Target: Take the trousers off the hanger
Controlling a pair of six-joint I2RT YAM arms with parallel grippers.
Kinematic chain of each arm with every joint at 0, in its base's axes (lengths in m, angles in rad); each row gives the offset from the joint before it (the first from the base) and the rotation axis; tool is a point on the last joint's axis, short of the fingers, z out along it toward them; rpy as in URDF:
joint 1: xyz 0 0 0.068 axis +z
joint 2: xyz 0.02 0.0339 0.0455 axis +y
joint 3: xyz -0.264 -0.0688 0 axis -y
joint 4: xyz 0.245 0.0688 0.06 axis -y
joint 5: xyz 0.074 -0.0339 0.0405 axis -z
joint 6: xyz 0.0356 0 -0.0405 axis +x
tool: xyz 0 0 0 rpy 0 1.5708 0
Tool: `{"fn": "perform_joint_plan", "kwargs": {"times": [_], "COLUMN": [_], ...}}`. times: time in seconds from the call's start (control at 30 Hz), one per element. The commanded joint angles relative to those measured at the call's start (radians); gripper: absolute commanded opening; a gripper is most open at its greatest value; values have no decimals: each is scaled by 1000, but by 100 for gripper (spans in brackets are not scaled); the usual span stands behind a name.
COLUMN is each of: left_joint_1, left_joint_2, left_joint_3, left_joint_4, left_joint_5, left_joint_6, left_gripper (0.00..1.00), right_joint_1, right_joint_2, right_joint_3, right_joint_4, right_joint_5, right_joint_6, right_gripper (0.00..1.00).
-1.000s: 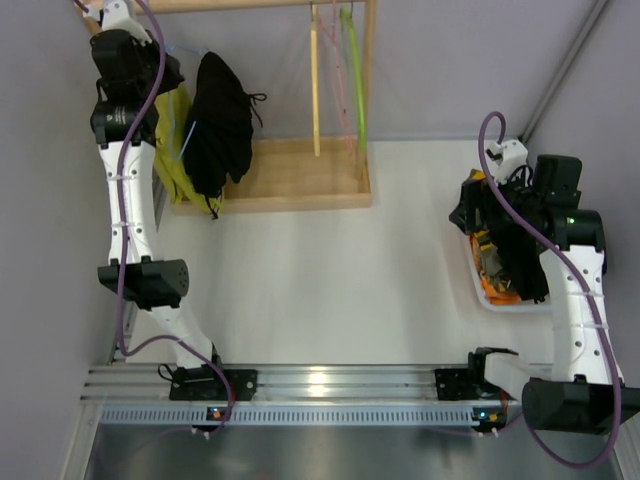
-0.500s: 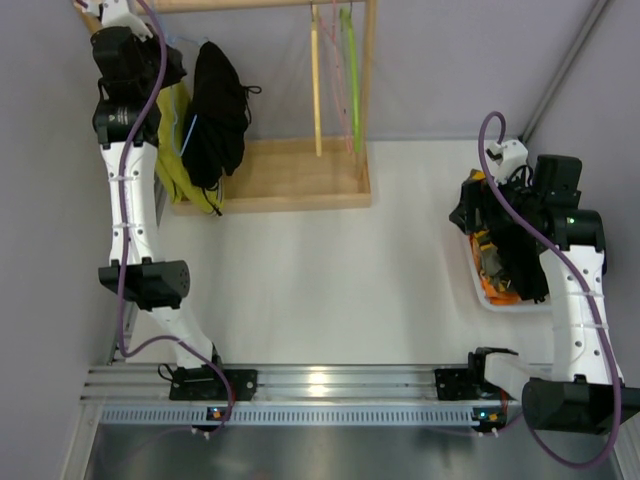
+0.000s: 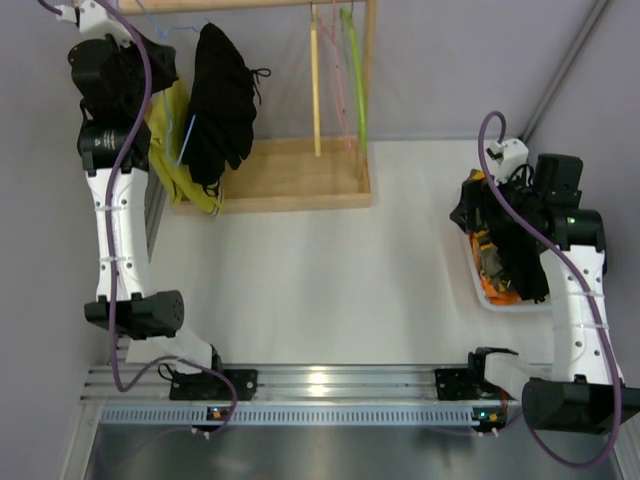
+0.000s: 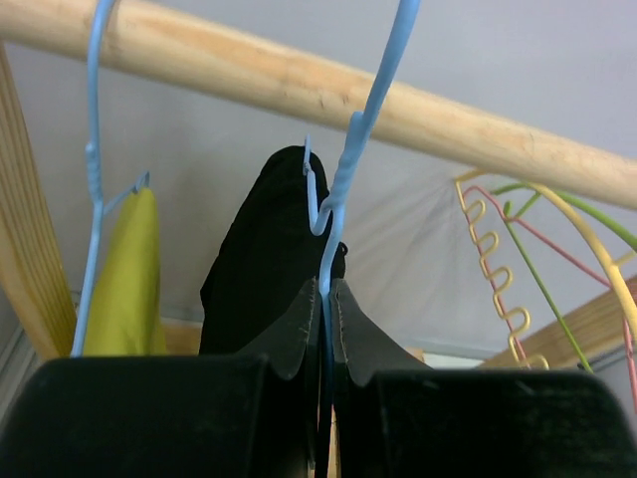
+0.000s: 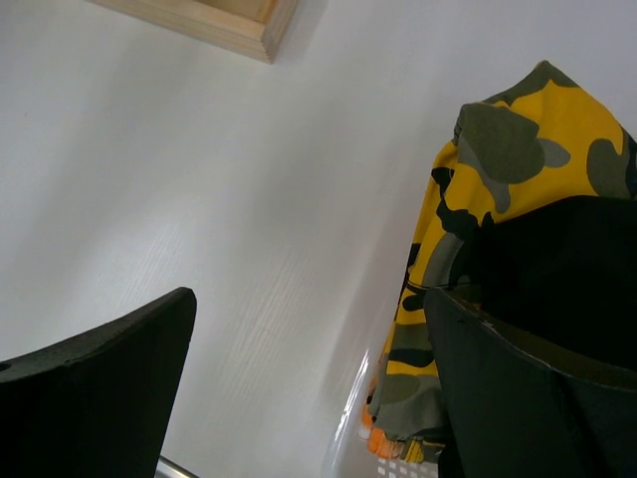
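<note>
The black trousers (image 3: 222,105) hang bunched on the thin light-blue wire hanger (image 3: 186,141) at the left of the wooden rack. In the left wrist view the trousers (image 4: 267,259) hang beyond the hanger (image 4: 346,169), whose hook goes up over the wooden rail (image 4: 299,90). My left gripper (image 4: 325,304) is shut on the hanger's wire neck just under the hook. In the top view the left gripper (image 3: 120,62) is high at the rack's left end. My right gripper (image 5: 309,368) is open and empty over the table beside a bin, far from the rack.
A second blue hanger (image 4: 92,179) with yellow-green cloth (image 3: 175,150) hangs just left of the trousers. Yellow, pink and green hangers (image 3: 345,70) hang at the rack's right. The rack has a wooden base tray (image 3: 300,175). A white bin (image 3: 478,285) of camouflage clothes sits at right.
My left arm has risen and shifted left with the hanger; the trousers have swung up and slightly right with it. The right arm has not moved.
</note>
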Motion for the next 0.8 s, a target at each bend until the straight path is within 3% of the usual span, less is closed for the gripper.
{"fn": "perform_joint_plan", "kwargs": {"times": [0.0, 0.27, 0.43, 0.57, 0.77], "left_joint_1": [-6, -6, -6, -6, -6], "left_joint_2": [-168, -384, -479, -538, -601], "left_joint_3": [-90, -355, -452, -512, -552], "left_joint_4": [181, 174, 126, 105, 48], "left_joint_5": [53, 103, 117, 133, 156], "left_joint_6": [-28, -74, -126, -163, -210], "left_gripper": [0, 0, 0, 0, 0], "right_joint_1": [12, 16, 71, 199, 532], "right_joint_2": [-19, -43, -74, -100, -70], "right_joint_3": [65, 94, 80, 38, -19], "right_joint_4": [79, 211, 375, 514, 703], "right_joint_5": [-26, -155, -145, -64, 173], "right_joint_6": [-15, 64, 146, 183, 98], "right_gripper": [99, 99, 99, 99, 99]}}
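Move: Held in the left fingers, the blue hanger carries the black trousers, whose middle hangs about 10 cm ahead, 3 cm to the right and 18 cm below that hand; the wooden rod crosses straight ahead, some 10 cm out and 8 cm higher. The yellow-green garment is roughly 8 cm ahead, 9 cm left and 25 cm down. From the open right hand the trousers lie about 28 cm ahead, 48 cm left and 10 cm up, with the coloured hangers some 26 cm ahead, 28 cm left and 18 cm up. Drawing the blue hanger back towards the robot, away from the rod, the left hand travels about 14 cm with a slight drift right, sinking a little towards the end; its shut fingers keep their pinch. Meanwhile the empty right hand rises, then also swings left towards the trousers, some 13 cm each way, fingers wide open, its tips tilting up about 30 degrees and turning counter-clockwise. ##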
